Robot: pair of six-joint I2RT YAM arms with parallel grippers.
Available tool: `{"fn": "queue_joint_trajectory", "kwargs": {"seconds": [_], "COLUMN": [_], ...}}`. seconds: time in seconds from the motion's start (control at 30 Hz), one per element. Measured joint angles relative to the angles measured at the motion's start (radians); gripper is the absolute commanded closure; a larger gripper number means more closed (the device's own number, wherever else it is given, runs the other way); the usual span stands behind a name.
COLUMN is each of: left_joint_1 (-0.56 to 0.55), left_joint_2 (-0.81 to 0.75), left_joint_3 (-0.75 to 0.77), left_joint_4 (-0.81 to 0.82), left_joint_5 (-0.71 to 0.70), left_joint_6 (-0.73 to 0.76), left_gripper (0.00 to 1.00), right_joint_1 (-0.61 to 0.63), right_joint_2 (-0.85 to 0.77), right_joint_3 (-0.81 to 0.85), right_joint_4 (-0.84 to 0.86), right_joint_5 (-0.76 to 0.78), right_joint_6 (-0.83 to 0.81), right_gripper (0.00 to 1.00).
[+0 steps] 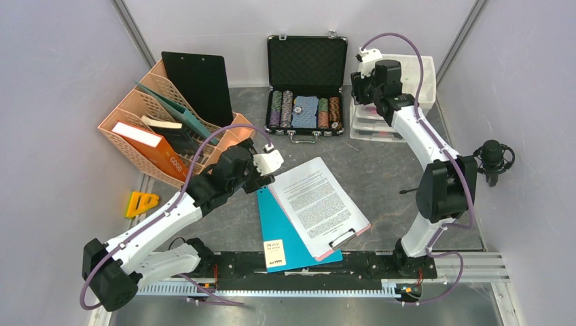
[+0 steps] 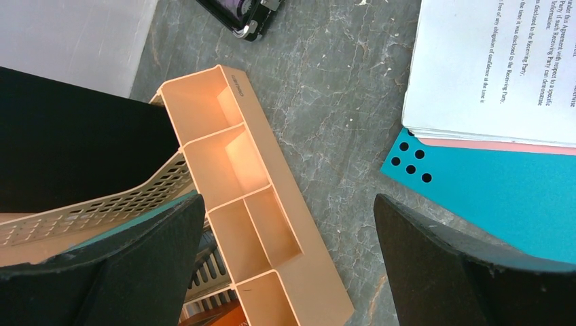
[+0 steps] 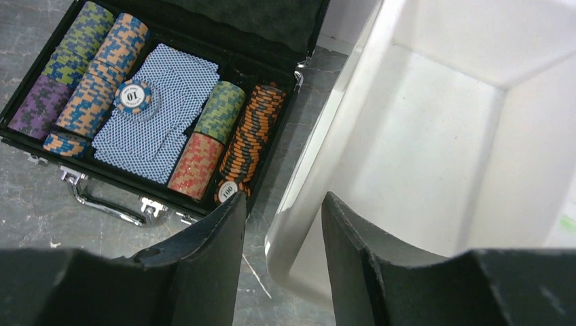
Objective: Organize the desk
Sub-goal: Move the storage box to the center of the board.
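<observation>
The desk [image 1: 380, 170] is a dark grey mottled top. A printed sheet on a pink clipboard [image 1: 319, 204] lies at its middle, over a teal folder [image 1: 282, 231]. My left gripper [image 1: 258, 175] hangs open and holds nothing. It is above bare desk [image 2: 326, 88], between the front end of the orange file organizer [image 2: 238, 170] and the teal folder [image 2: 502, 190]. My right gripper [image 1: 358, 85] is at the back right. In the right wrist view it [image 3: 284, 200] stands open above the left rim of a white bin [image 3: 435, 136], with nothing gripped.
A black case [image 1: 306, 88] of poker chips and cards stands open at the back. The organizer [image 1: 146, 129] holds a black clipboard [image 1: 197, 81] and books. A yellow object [image 1: 140, 202] lies at the left edge. A microphone [image 1: 494, 159] stands at the right.
</observation>
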Motion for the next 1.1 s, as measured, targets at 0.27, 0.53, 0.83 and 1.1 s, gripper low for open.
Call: {"fn": "queue_joint_trajectory", "kwargs": {"seconds": [0.27, 0.53, 0.83, 1.1], "left_joint_1": [0.000, 0.012, 0.129, 0.220], "left_joint_2": [-0.015, -0.026, -0.076, -0.048], "left_joint_3": [0.000, 0.000, 0.015, 0.196], "left_joint_4": [-0.001, -0.021, -0.116, -0.232], "left_joint_5": [-0.001, -0.002, -0.012, -0.019], "left_joint_6": [-0.001, -0.013, -0.098, -0.190], "left_gripper": [0.00, 0.00, 0.00, 0.00], "right_joint_1": [0.002, 0.001, 0.050, 0.149], "right_joint_2": [-0.085, -0.210, -0.415, -0.440], "right_joint_3": [-0.013, -0.016, -0.233, -0.386], "right_joint_4": [-0.049, -0.104, -0.142, -0.144], "right_joint_5": [0.014, -0.057, -0.292, -0.400], "right_joint_6": [-0.052, -0.152, -0.351, -0.438], "right_gripper": [0.30, 0.14, 0.08, 0.04]}}
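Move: The storage box has its near-left rim between the right hand's half-open fingers; its middle lies about 10 cm to that hand's right, 3 cm ahead and 10 cm below. The poker case is roughly 16 cm left and 2 cm back, the clipboard papers some 31 cm back and 13 cm left, both about 20 cm lower. From the left hand, the storage box is around 19 cm ahead, 40 cm right and 8 cm lower; the organizer's middle is 8 cm ahead, 20 cm left, 8 cm lower. The storage box's left rim is released: the right fingers open nearly full and come free of it, the hand rising about 8 cm as it draws back, then sinking again and veering left to the bare desk between case and papers, some 17 cm back overall, turning about 40 degrees counter-clockwise. Later the open left hand swings left towards the organizer, then rises. ##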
